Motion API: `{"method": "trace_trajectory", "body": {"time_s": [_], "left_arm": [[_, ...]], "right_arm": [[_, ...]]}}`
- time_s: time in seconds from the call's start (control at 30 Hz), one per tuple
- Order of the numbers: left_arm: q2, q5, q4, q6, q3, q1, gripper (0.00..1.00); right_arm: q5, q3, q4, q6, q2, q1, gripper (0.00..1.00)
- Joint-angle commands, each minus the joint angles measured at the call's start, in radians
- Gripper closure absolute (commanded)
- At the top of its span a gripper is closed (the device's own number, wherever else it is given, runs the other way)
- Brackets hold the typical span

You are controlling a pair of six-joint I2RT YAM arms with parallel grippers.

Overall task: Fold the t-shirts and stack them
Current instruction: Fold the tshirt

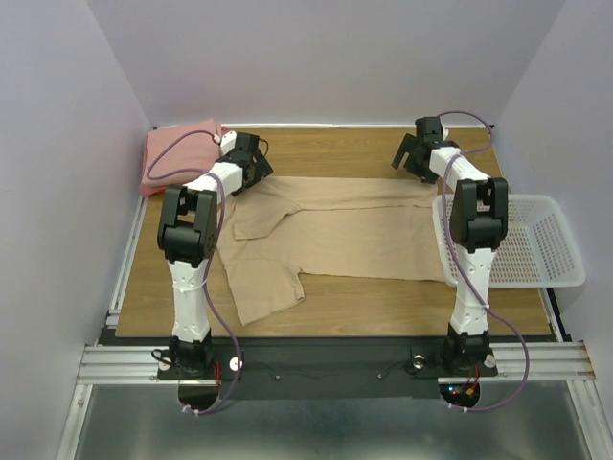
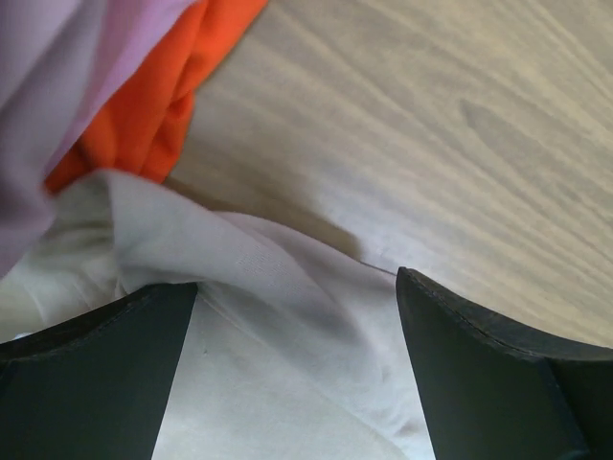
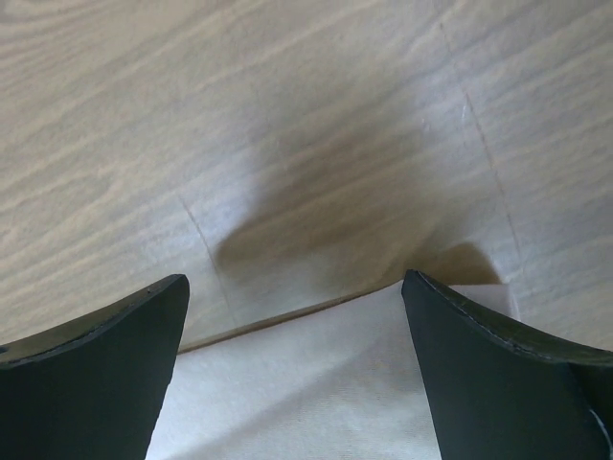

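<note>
A tan t-shirt [image 1: 335,230] lies spread across the wooden table, one sleeve toward the front left. A salmon-pink t-shirt [image 1: 177,153] lies folded at the back left. My left gripper [image 1: 254,168] hangs open over the tan shirt's far left corner. In the left wrist view pale cloth [image 2: 287,374] lies between the fingers [image 2: 86,383], and orange-red cloth [image 2: 163,105] shows beyond. My right gripper [image 1: 410,158] stands open above the shirt's far right corner. In the right wrist view the shirt's edge [image 3: 306,393] lies under the open gripper [image 3: 295,316], with nothing held.
A white mesh basket [image 1: 546,240] sits at the right edge of the table, beside the right arm. Bare wood [image 3: 287,115] runs behind the tan shirt to the back wall. Side walls close in left and right.
</note>
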Motion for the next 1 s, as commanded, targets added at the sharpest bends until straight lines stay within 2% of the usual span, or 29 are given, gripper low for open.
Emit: {"method": "trace_trajectory", "body": {"time_s": [0.0, 0.13, 0.27, 0.4, 0.5, 0.57, 0.77, 0.87, 0.97], "left_arm": [[0.065, -0.018, -0.090, 0.074, 0.108, 0.007, 0.02], [0.112, -0.016, -0.125, 0.091, 0.179, 0.007, 0.02], [0.076, -0.007, -0.126, 0.111, 0.170, 0.004, 0.02], [-0.027, -0.042, -0.126, 0.142, 0.130, -0.041, 0.02], [-0.145, -0.093, -0.143, 0.150, 0.100, -0.078, 0.02], [-0.251, -0.121, -0.159, 0.136, 0.075, -0.111, 0.02], [-0.575, -0.191, -0.229, 0.026, -0.124, -0.200, 0.02], [-0.751, -0.190, -0.257, -0.072, -0.360, -0.243, 0.02], [-0.909, -0.165, -0.280, -0.149, -0.517, -0.277, 0.02]], "right_arm": [[0.032, 0.066, -0.001, -0.018, 0.043, -0.018, 0.00], [0.014, 0.088, 0.000, -0.043, 0.063, -0.018, 0.00], [-0.011, 0.102, -0.001, -0.072, 0.040, -0.018, 0.00], [-0.052, 0.092, -0.001, -0.101, -0.033, -0.018, 0.00], [-0.088, 0.010, 0.000, -0.109, -0.159, -0.002, 0.00], [-0.048, -0.048, 0.000, -0.139, -0.219, 0.039, 0.00], [0.073, -0.248, 0.000, -0.103, -0.515, 0.171, 0.00], [0.110, -0.409, 0.003, -0.055, -0.650, 0.260, 0.00], [0.139, -0.581, 0.011, 0.009, -0.758, 0.352, 0.00]]}}
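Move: The t-shirt lies spread under both of my open hands. Its middle is some 21 cm right and 14 cm back of my left hand, and about 23 cm left and 16 cm back of my right, 2 cm lower. The folded stack is about 16 cm to the left of my left hand and 6 cm farther out; the shirt's near-left sleeve is about 29 cm back and 3 cm right. The white basket's middle is some 22 cm right and 18 cm back of my right hand. With the open fingers still down on the far edge of the t-shirt, I nudge both hands a last 1 to 2 cm forward, pause, then lift clear and pull back. My left hand rises about 20 cm and draws back some 17, swinging slightly right and in again; my right rises 18 cm, coming back and left over the shirt. Both sets of fingertips tip upward, roughly 20 degrees, and stay wide open. ##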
